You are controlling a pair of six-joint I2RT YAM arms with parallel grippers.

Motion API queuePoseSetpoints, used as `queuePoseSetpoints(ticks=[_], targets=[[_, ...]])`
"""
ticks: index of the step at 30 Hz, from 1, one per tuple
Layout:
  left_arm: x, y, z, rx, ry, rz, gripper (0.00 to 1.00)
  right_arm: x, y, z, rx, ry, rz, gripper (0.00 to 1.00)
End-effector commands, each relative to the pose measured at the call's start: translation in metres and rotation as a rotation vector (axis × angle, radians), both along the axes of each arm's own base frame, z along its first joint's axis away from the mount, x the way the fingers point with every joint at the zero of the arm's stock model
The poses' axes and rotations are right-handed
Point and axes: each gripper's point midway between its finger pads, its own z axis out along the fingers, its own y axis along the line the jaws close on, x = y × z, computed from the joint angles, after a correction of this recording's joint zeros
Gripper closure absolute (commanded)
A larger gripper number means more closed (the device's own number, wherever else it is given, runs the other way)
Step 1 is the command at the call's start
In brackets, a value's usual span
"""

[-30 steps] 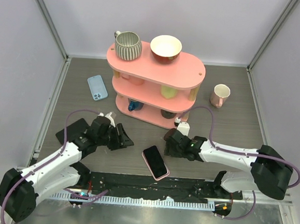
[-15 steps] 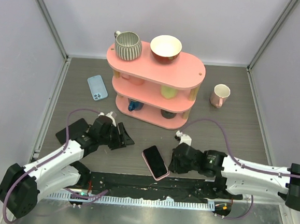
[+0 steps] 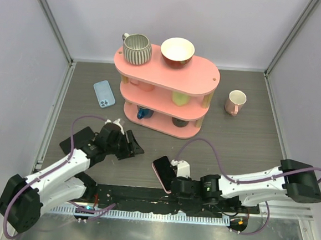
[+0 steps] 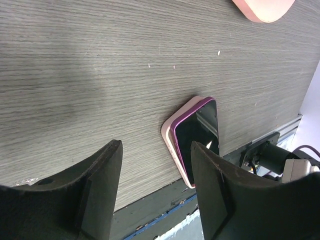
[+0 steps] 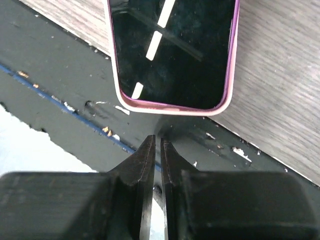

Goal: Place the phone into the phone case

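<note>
The phone, black-screened with a purple edge, lies face up near the table's front edge. Beneath it lies the pale pink phone case, whose rim shows along the phone's left side and near end; the phone looks slightly offset in it. My right gripper is shut with nothing in it, hanging over the black rail just short of the phone's near end. The top view shows that gripper at the phone's near corner. My left gripper stands open and empty to the phone's left, pointing toward it.
A pink three-tier shelf stands behind, carrying a striped mug, a bowl and small items. A blue phone-shaped item lies at the back left, a pale mug at the right. The black rail borders the front edge.
My right arm swung from the phone's right side down to the front rail, and its gripper closed. The left gripper opened slightly wider and stayed in place.
</note>
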Motion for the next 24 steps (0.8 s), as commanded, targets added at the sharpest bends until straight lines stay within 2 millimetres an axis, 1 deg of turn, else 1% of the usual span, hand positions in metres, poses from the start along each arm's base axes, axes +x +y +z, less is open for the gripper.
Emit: queuePoseSetpoints(ticks=[1, 3, 5, 6, 7, 8, 9, 11, 12, 13, 15, 17, 18, 24], targets=[[0.012, -0.005, 0.017, -0.01, -0.034, 0.012, 0.39, 0.018, 0.027, 0.015, 0.034, -0.126, -0.056, 0.85], [0.014, -0.006, 0.016, 0.004, -0.033, 0.006, 0.43, 0.021, 0.029, 0.015, 0.029, -0.146, -0.064, 0.85], [0.021, -0.008, 0.016, 0.022, -0.035, 0.002, 0.48, 0.024, 0.029, 0.013, 0.032, -0.156, -0.077, 0.85], [0.026, -0.011, 0.018, 0.019, -0.058, -0.007, 0.55, 0.024, 0.029, 0.013, 0.034, -0.157, -0.084, 0.85], [0.027, -0.017, 0.018, 0.001, -0.058, -0.032, 0.58, 0.026, 0.03, 0.015, 0.047, -0.162, -0.094, 0.86], [0.03, -0.021, 0.02, -0.017, -0.071, -0.045, 0.63, 0.026, 0.027, 0.013, 0.047, -0.162, -0.098, 0.85], [0.038, -0.029, 0.027, -0.056, -0.112, -0.051, 0.76, 0.026, 0.027, 0.014, 0.058, -0.161, -0.101, 0.86], [0.04, -0.038, 0.025, -0.092, -0.104, -0.067, 0.89, 0.028, 0.025, 0.017, 0.08, -0.166, -0.111, 0.86], [0.044, -0.041, 0.027, -0.102, -0.119, -0.07, 1.0, 0.028, 0.024, 0.017, 0.084, -0.17, -0.112, 0.86], [0.047, -0.043, 0.027, -0.105, -0.119, -0.07, 1.0, 0.029, 0.022, 0.016, 0.084, -0.171, -0.115, 0.85], [0.049, -0.046, 0.02, -0.095, -0.103, -0.074, 1.0, 0.03, 0.02, 0.018, 0.087, -0.175, -0.118, 0.85], [0.05, -0.05, 0.018, -0.101, -0.096, -0.09, 1.0, 0.03, 0.018, 0.014, 0.08, -0.174, -0.119, 0.85], [0.053, -0.052, 0.015, -0.103, -0.099, -0.092, 1.0, 0.029, 0.017, 0.011, 0.073, -0.174, -0.118, 0.85], [0.051, -0.068, 0.004, -0.083, -0.106, -0.13, 1.0, 0.022, 0.022, 0.008, 0.068, -0.145, -0.092, 0.86]])
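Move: Lying on the table near its edge, the phone sits in the phone case with its far left corner still proud, some 12 cm to the left hand's right, 6 cm back and 6 cm below. From the right hand the same phone and case are about 8 cm ahead, 7 cm to the left and 2 cm lower. The pink shelf stands roughly 22 cm ahead and 10 cm right of the left hand, with the blue mug on its bottom tier some 22 cm ahead and 1 cm right. Shutting its empty fingers completely, the left hand sweeps right and forward by about 6 cm and sinks nearly 2 cm, drawing level with ground beyond the phone's far end. The right hand, fingers already shut, dips slightly, then eases some 2 cm forward and a little left to the case's near end, its fingertips tilting up by about 10 degrees; whether they touch can't be seen. ##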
